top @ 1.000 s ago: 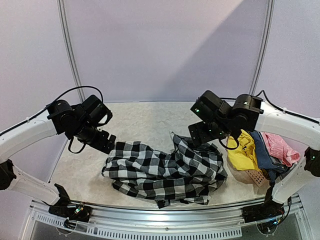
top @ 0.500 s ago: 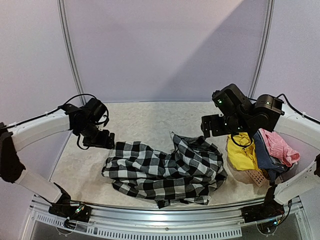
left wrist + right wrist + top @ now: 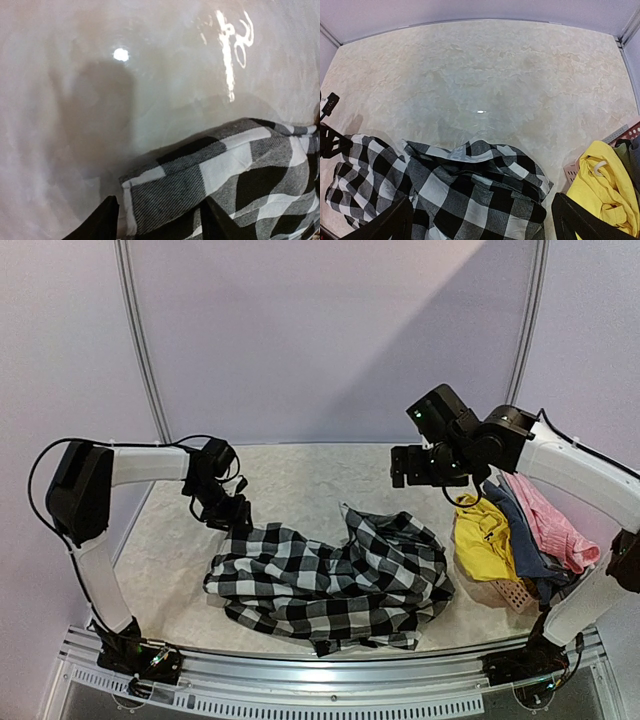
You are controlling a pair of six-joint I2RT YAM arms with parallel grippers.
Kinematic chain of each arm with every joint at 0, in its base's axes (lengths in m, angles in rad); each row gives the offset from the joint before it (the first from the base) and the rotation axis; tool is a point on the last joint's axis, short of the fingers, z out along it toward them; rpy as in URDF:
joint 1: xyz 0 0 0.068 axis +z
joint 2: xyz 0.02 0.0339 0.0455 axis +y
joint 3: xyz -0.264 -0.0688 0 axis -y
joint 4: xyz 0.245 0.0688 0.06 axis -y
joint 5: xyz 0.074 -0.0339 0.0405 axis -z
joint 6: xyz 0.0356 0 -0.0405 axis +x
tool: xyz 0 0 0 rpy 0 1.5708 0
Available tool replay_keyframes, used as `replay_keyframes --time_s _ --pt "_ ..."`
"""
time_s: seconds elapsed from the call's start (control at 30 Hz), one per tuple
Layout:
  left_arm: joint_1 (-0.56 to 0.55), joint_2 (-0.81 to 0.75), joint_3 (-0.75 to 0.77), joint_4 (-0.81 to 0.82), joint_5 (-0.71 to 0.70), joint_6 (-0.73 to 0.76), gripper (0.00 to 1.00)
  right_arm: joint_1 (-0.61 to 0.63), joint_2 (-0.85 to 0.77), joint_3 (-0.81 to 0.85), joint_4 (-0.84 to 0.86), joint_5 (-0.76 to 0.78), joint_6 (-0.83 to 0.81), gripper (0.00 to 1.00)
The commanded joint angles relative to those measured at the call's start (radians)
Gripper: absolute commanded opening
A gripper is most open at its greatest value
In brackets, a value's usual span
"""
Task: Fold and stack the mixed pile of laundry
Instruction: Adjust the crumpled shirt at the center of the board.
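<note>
The black-and-white checked shirt lies crumpled in the middle of the table. My left gripper is down at its far-left corner. In the left wrist view the hemmed corner of the shirt lies between the two fingers of the left gripper; the jaws are still apart, with a gap at the left finger. My right gripper hangs open high above the table behind the shirt, nothing between its fingers. The yellow garment, blue-grey garment and pink garment are piled at the right.
A salmon perforated basket sits under the pile at the right edge, its rim showing beside the yellow cloth. Pale marbled tabletop stretches behind the shirt. Grey walls and metal posts close in the back.
My left gripper has moved right and down onto the shirt's left corner, and its jaws have narrowed. The right arm has lifted and drawn back from the shirt.
</note>
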Motion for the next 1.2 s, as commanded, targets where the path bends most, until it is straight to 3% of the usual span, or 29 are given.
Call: replay_keyframes --time_s 0.0,0.2,0.3,0.43,0.7,1.17 --pt "0.009 0.024 -0.008 0.028 0.114 0.016 0.51 -0.071 0.053 0.019 -0.01 -0.096 0.063 0.95" --pt "0.01 0.01 -0.039 0.034 0.139 0.044 0.14 -0.079 0.065 -0.059 0.147 -0.305 -0.074 0.9" --pt "0.013 -0.006 -0.035 0.018 0.118 0.046 0.01 -0.117 0.064 -0.127 0.191 -0.449 -0.148 0.83" --pt "0.032 -0.06 -0.059 0.008 0.07 0.019 0.0 -0.171 0.092 -0.168 0.19 -0.543 -0.24 0.73" --pt "0.035 -0.068 -0.038 -0.021 0.032 0.017 0.0 -0.194 0.252 -0.12 0.167 -0.583 -0.459 0.66" --pt "0.037 -0.034 0.032 -0.078 0.015 0.054 0.0 -0.197 0.517 0.036 0.15 -0.562 -0.534 0.6"
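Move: The shirt's far left corner lies almost between the left fingers, about 1 cm back, 1 cm right and 2 cm below; the raised collar tip is 21 cm right of that hand and 4 cm farther out. For the right hand, the shirt's far right edge lies some 23 cm below, 3 cm ahead and 5 cm left; the collar tip is 13 cm left and 6 cm ahead, the yellow garment 16 cm right and 3 cm back. The left fingers shut on the shirt's far left corner, dipping slightly back and to the right as they pinch, then keep hold and lift about 3 cm. Meanwhile the right hand sinks some 19 cm towards the shirt's far right edge, drifting left and finally forward, turning about 30 degrees counter-clockwise and pointing more steeply down while its fingers close partway. ##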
